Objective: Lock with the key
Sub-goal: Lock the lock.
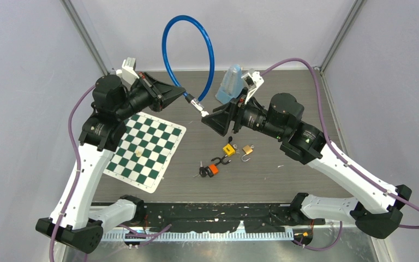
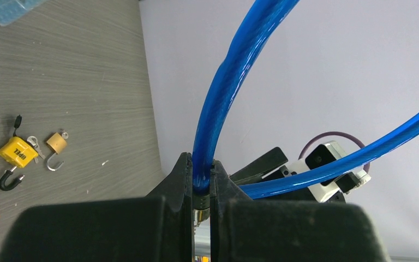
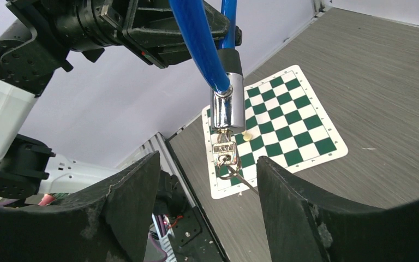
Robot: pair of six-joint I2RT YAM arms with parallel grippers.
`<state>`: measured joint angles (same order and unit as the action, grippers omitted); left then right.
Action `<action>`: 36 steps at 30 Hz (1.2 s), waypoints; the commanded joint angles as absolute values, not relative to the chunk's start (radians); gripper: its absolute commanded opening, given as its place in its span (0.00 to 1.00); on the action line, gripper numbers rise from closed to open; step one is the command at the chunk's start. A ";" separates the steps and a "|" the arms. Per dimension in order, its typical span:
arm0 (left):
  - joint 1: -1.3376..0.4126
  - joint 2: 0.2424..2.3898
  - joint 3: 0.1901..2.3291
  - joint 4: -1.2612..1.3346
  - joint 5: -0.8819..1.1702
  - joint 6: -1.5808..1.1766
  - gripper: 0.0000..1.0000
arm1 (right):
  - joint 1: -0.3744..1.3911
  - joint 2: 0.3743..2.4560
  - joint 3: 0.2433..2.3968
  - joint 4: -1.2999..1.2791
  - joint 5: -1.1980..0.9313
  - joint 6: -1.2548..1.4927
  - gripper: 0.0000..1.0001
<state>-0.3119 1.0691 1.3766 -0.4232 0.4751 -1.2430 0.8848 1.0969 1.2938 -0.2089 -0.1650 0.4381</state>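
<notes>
A blue cable lock (image 1: pixel 211 57) loops up above the back of the table. My left gripper (image 1: pixel 184 93) is shut on the cable (image 2: pixel 223 93) just above its metal end, the jaws (image 2: pixel 201 174) pinching it from both sides. The silver lock cylinder (image 3: pixel 228 106) hangs in the air with the key (image 3: pixel 226 155) and its ring sticking out of its lower end. My right gripper (image 1: pixel 206 117) faces that end. In the right wrist view the right gripper (image 3: pixel 208 159) is open, with the key just beyond the fingertips and nothing between them.
A green and white chessboard mat (image 1: pixel 144 150) lies on the left under the left arm. A yellow padlock (image 1: pixel 228 149), a brass padlock (image 1: pixel 247 149) and an orange lock with keys (image 1: pixel 213 169) lie mid-table. A pale blue box (image 1: pixel 230 84) stands at the back.
</notes>
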 commanded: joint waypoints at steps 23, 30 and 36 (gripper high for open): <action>-0.304 1.061 1.452 -0.280 0.563 -1.230 0.00 | 0.830 1.174 1.359 -0.101 -0.344 0.557 0.46; -0.304 1.061 1.452 -0.291 0.546 -1.236 0.00 | 0.829 1.165 1.352 -0.101 -0.352 0.547 0.31; -0.304 1.063 1.443 -0.315 0.504 -1.251 0.00 | 0.830 1.140 1.332 -0.099 -0.372 0.475 0.38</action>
<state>-0.3107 1.0725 1.4078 -0.3939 0.5133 -1.2285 0.8307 1.1774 1.3148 -0.1429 -0.3466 0.5327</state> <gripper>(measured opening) 0.030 0.314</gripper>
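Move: The key sticks out of the lock about 3 cm to the right hand's left, 1 cm ahead and 2 cm below it. The silver lock body lies beyond, some 7 cm left and 3 cm ahead of the right hand, level with it. From the left hand, which still holds the lock's cable end, the key is about 5 cm back, 8 cm right and 3 cm lower. Right hand eases 2 cm left, closing its fingers around the key's head; left hand raises the lock 2 cm. ##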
